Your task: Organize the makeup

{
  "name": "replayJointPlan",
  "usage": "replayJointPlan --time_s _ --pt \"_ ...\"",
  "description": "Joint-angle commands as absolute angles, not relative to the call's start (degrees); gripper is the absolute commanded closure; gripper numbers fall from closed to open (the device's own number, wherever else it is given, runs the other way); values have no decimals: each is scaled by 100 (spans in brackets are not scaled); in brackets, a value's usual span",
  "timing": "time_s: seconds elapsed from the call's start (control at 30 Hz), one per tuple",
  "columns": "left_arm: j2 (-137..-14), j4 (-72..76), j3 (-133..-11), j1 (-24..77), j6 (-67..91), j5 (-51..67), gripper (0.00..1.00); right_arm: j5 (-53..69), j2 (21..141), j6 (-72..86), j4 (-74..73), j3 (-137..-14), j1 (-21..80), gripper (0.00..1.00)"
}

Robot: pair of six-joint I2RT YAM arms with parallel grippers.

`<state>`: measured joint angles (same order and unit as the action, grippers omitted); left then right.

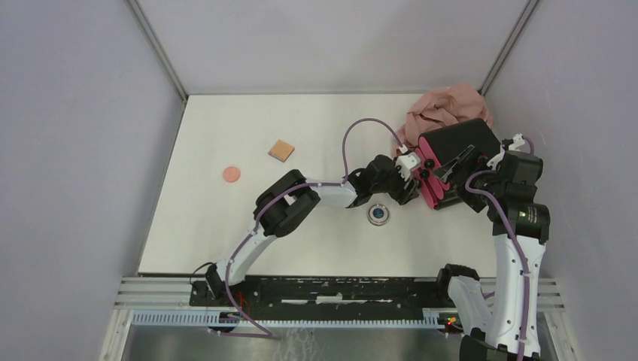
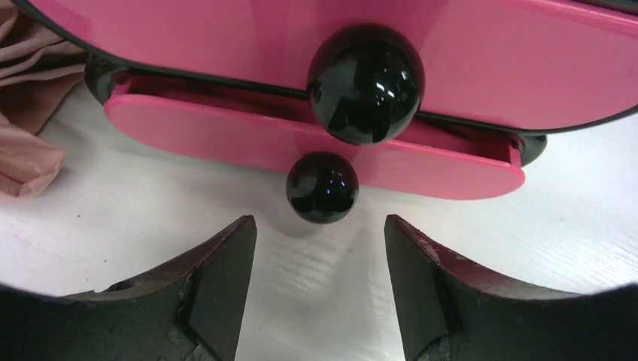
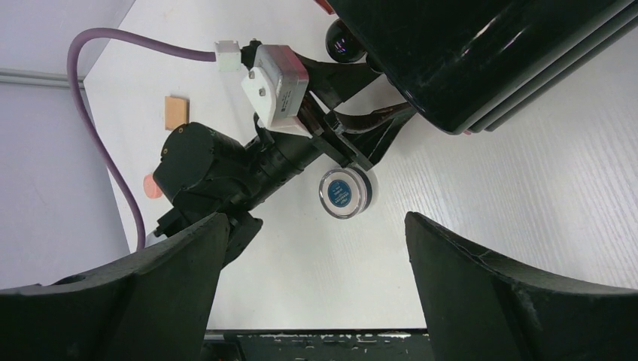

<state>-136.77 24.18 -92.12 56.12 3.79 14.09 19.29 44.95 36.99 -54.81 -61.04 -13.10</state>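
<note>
The round silver compact (image 1: 379,214) lies on the table just in front of the black box with magenta drawers (image 1: 459,143); it also shows in the right wrist view (image 3: 343,192). The tan square pad (image 1: 281,150) and the round salmon puff (image 1: 231,174) lie far left. My left gripper (image 1: 413,183) is open at the box front, and the lower drawer's black knob (image 2: 322,186) sits just beyond its fingertips (image 2: 229,256), untouched. That drawer (image 2: 226,135) stands slightly pulled out. My right gripper (image 1: 454,162) is open and empty above the box. The vial is out of view.
The pinkish-beige cloth (image 1: 448,109) is bunched behind the box at the back right and reaches down beside its left end (image 2: 30,113). A larger upper drawer knob (image 2: 366,83) sits above the lower one. Grey walls enclose the table on three sides.
</note>
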Motion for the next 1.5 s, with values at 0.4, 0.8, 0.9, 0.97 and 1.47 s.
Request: replayJointPlan --time_s 0.4,0.8,0.9,0.97,1.47 --pt "-13962 3024 -9800 5672 814 1516 50 2019 4474 3646 -5300 -6157 -1280 6" --pt "-14149 2811 -10093 5724 892 1589 62 2022 4456 3617 -5344 -6168 -1276 6" --pt "-14068 2772 -10022 5723 843 1590 75 2021 4456 3623 -5344 -6174 -1283 6" --pt "-13968 2760 -9909 5722 795 1568 80 2013 4447 3628 -5344 -6177 -1278 6" --pt "-12413 3304 -7675 5712 308 1233 86 2030 4412 3641 -5309 -6061 -1283 6"
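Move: The black knob of the lowest drawer, already slightly ajar, lies about 3 cm to the left hand's right, 1 cm ahead and 1 cm higher. The middle drawer's knob sits some 4 cm above it and 1 cm farther out. The round compact is roughly 9 cm left and 8 cm back from the left hand, 2 cm lower; the pink cloth is about 19 cm ahead and 9 cm right. From the right hand, the lowest knob is some 10 cm ahead, 1 cm right and 20 cm below. Rightward first, nearly 3 cm and rising about 1 cm, the left hand brings its half-closing fingers around the lowest drawer's knob and pinches it. After a brief hold it draws the knob left and somewhat back, about 5.5 cm in all, level, keeping its grip and dragging the drawer out of the cabinet. ##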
